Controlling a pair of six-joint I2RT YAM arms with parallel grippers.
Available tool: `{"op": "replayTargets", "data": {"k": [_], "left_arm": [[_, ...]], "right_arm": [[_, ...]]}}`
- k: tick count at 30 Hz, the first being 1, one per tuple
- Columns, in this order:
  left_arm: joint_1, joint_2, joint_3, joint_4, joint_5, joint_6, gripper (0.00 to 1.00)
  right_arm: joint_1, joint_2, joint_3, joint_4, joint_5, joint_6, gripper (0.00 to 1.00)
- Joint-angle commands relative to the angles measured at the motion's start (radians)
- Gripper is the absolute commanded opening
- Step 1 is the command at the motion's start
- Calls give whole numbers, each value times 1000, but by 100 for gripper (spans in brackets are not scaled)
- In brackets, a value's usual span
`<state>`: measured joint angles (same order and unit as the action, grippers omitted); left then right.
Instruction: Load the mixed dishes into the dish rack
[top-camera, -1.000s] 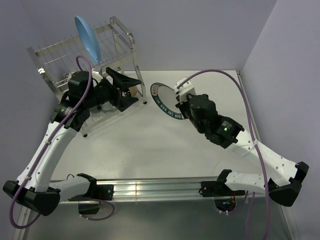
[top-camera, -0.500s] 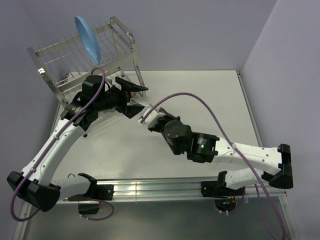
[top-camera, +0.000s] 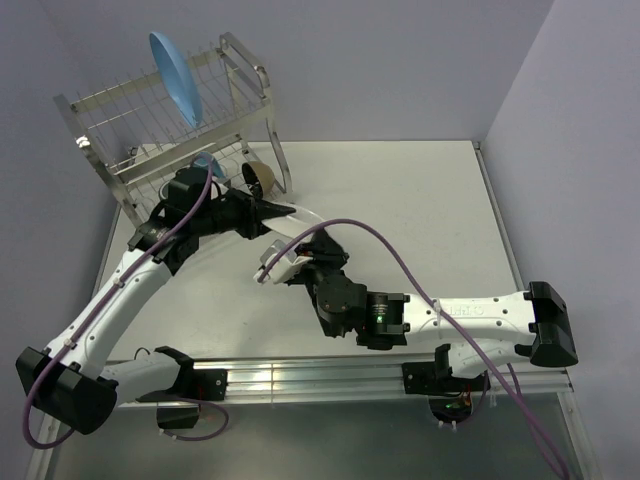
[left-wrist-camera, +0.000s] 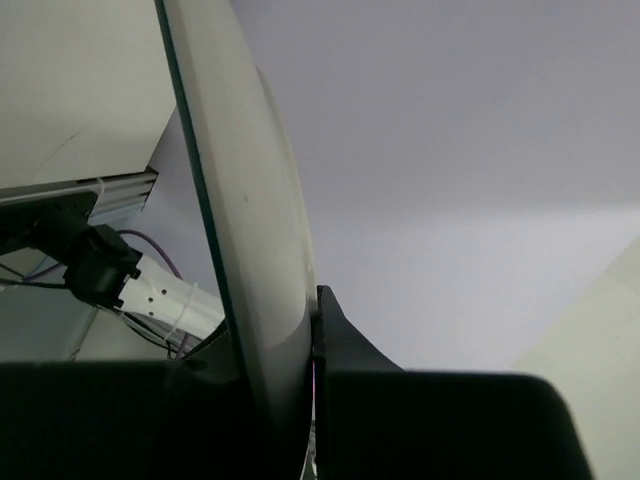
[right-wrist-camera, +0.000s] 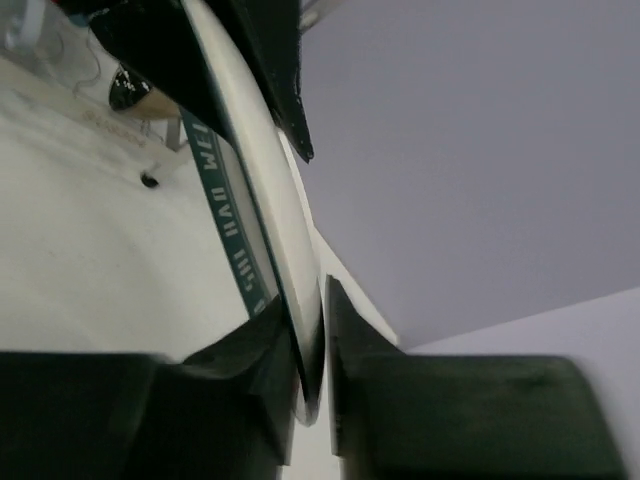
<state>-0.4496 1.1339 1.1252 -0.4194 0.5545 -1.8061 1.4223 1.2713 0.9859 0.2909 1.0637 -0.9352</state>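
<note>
The white plate with dark lettered rim (top-camera: 283, 258) (left-wrist-camera: 250, 200) (right-wrist-camera: 262, 205) hangs on edge above the table between both arms. My left gripper (top-camera: 268, 208) (left-wrist-camera: 313, 340) is shut on its rim, one finger pressed flat against it. My right gripper (top-camera: 300, 262) (right-wrist-camera: 325, 330) straddles the opposite rim, and a thin slit shows between the plate and one finger, so the jaws stand slightly open. The dish rack (top-camera: 120, 100) stands at the far left with the light-blue plate (top-camera: 175, 78) upright in its upper tier.
On the rack's lower shelf sit a blue mug (top-camera: 208, 163), a black-and-tan bowl (top-camera: 257, 175) and a pale cup (top-camera: 145, 153). Purple walls close in behind and to the right. A metal rail (top-camera: 310, 378) runs along the near edge.
The right arm swung the plate left across the table to the left gripper. The left gripper closed on the plate's rim. The right jaws have loosened slightly.
</note>
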Motion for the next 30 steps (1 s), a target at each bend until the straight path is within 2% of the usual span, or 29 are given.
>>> {"op": "replayTargets", "data": {"k": [1, 2, 3, 4, 5, 12, 13, 15, 16, 18, 19, 21, 26, 29, 30], "left_arm": [[35, -42, 69, 151, 28, 80, 0], [57, -37, 90, 146, 31, 134, 0], [67, -33, 113, 140, 38, 160, 0], [77, -26, 169, 131, 47, 187, 0], [90, -10, 197, 123, 53, 242, 0], [111, 116, 539, 7, 81, 494, 0], [111, 139, 665, -63, 71, 534, 0], [111, 211, 798, -110, 65, 632, 0], [112, 263, 938, -164, 59, 668, 0], [126, 309, 1125, -217, 42, 754, 0], [156, 340, 1169, -235, 38, 793, 0], [189, 340, 1211, -214, -9, 839, 0], [291, 228, 1079, -21, -148, 1040, 0], [296, 196, 1091, -30, -341, 1249, 0], [296, 188, 1093, -39, -464, 1340, 0]], "right_arm": [[-2, -49, 51, 53, 94, 162, 43], [-3, -61, 50, 54, 107, 180, 74], [-6, -97, 48, 54, 125, 220, 82], [-6, -118, 39, 54, 133, 240, 97], [-6, -145, 34, 54, 139, 262, 100], [-39, -488, 17, 62, 165, 436, 100], [-52, -513, 20, 60, 166, 447, 100], [-92, -567, 23, 57, 171, 454, 100], [-100, -578, 28, 35, 171, 455, 100], [-121, -592, 27, 13, 173, 454, 100], [-126, -595, 27, -18, 174, 460, 100], [-131, -598, 40, -121, 168, 531, 100], [-131, -601, 79, -329, 113, 767, 100], [-131, -598, 89, -424, 79, 844, 100], [-131, -596, 88, -456, 76, 855, 100]]}}
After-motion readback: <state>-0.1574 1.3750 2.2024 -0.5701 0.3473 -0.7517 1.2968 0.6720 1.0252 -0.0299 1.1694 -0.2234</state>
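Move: Both hands are on the white plate's rim: its middle lies about 4 cm ahead and 7 cm right of the left hand, and 7 cm ahead and 3 cm left of the right, 2 cm below both. From the left hand, the dish rack's upper tier is some 23 cm ahead, 27 left and 5 up. The blue plate standing there is 23 ahead, 25 left, 14 up; the bowl below is 27 ahead, 12 left, 26 down. The right hand spreads its fingers wide and comes free of the white plate, swinging right and up over 20 cm, rolling its left side upward, then easing slightly back left and down. The left hand keeps its pinch and lifts the plate nearly 30 cm, then carries it left and slightly forward towards the upper tier, rolling it and swinging its fingers from rightward-down to forward-right. ##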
